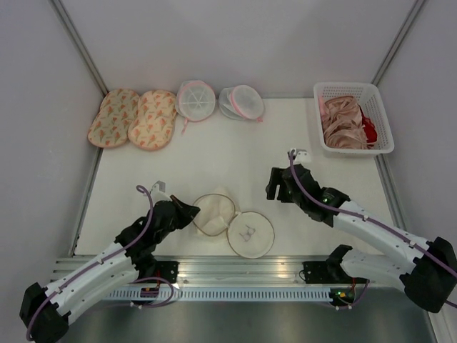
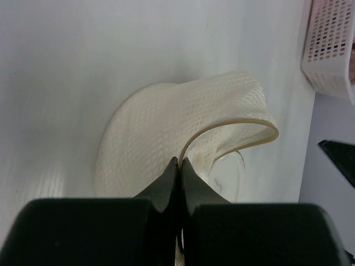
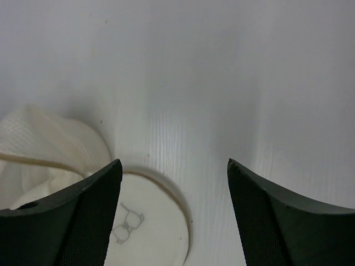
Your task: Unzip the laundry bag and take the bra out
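The cream mesh laundry bag (image 1: 250,234) lies open like a clamshell near the table's front, with a small dark mark on its flat right half (image 3: 150,221). Its left half (image 2: 166,127) is lifted and folded. My left gripper (image 1: 194,212) is shut on that half's tan edging, which the left wrist view shows pinched between the tips (image 2: 180,163). My right gripper (image 1: 272,184) hangs open over bare table just right of the bag, with nothing between its fingers (image 3: 174,161). The pinkish-beige bra (image 1: 343,121) lies in the white basket (image 1: 350,86) at the back right.
A red garment (image 1: 369,130) shares the basket. Two peach floral oval bags (image 1: 132,118) and two round white mesh bags with pink trim (image 1: 195,99) line the back edge. Walls close in on both sides.
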Action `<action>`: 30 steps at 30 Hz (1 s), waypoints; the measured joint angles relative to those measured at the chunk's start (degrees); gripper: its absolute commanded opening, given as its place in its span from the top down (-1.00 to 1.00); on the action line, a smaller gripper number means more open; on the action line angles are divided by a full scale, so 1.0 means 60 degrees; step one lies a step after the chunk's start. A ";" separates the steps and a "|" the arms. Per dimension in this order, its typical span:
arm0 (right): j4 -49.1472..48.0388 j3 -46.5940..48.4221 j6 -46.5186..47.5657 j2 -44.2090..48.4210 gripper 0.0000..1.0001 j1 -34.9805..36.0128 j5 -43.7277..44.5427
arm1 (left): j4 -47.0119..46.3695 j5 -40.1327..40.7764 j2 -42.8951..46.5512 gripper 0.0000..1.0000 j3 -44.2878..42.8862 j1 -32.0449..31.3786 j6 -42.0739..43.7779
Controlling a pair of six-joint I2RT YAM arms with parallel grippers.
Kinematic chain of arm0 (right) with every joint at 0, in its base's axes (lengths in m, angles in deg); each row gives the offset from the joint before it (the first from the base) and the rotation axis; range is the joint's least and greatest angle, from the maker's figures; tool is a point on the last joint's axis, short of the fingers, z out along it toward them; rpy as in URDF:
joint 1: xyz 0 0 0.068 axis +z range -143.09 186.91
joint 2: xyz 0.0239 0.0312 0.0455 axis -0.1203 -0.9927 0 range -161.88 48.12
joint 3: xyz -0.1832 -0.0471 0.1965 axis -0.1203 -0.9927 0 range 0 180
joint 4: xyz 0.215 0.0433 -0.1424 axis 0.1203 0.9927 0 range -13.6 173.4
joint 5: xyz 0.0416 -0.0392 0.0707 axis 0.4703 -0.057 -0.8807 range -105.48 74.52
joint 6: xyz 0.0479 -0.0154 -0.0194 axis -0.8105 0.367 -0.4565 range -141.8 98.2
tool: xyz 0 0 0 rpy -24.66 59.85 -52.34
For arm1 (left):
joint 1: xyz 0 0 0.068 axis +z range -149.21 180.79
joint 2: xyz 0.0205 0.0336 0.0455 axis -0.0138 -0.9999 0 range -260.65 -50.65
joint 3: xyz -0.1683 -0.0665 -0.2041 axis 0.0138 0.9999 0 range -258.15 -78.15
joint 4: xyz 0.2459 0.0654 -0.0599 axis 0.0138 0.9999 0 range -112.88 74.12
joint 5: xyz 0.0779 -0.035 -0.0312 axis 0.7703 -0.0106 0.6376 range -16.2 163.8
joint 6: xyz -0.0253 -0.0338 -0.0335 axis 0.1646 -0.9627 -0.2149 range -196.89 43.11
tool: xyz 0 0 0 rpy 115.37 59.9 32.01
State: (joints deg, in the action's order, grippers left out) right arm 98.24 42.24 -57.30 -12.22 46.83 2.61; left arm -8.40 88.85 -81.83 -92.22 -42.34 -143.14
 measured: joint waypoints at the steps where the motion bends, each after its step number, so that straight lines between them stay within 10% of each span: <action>1: 0.0149 -0.0171 -0.0295 0.0044 -0.58 0.0441 0.0073 | -0.0018 0.0080 0.0058 0.95 0.0051 0.0000 -0.0131; 14: 0.2324 -0.0991 -0.4401 -0.0590 -0.13 0.5093 0.1253 | -0.0219 0.0346 0.0091 0.96 0.0073 0.0000 -0.0499; 30: 0.2783 -0.1198 -0.7042 -0.2157 0.19 0.6331 0.2353 | -0.0211 0.0328 0.0248 0.95 0.0073 0.0000 -0.0503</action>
State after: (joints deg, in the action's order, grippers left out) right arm 114.94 35.05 -99.55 -25.16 84.82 16.73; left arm -9.67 90.82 -80.34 -91.78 -42.34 -146.16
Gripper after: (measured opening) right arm 0.424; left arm 0.026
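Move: The round lid of the laundry bag, with its bra drawing, lies about 12 cm back and 7 cm to the left of my right hand, some 14 cm below it. The bag's open body is about 5 cm back and 19 cm left of that hand, some 12 cm lower. From my left hand, shut on the bag's rim, the lid lies about 17 cm right, 8 cm back and 9 cm below. I draw my empty right hand back some 15 cm and sink it about 12 cm, with a few centimetres to the left early on, bringing it in low over the lid's right, near rim. The fingers tip roughly 15 degrees further down and close from wide to about half open. My left hand stays put and keeps its pinch on the bag's rim. ##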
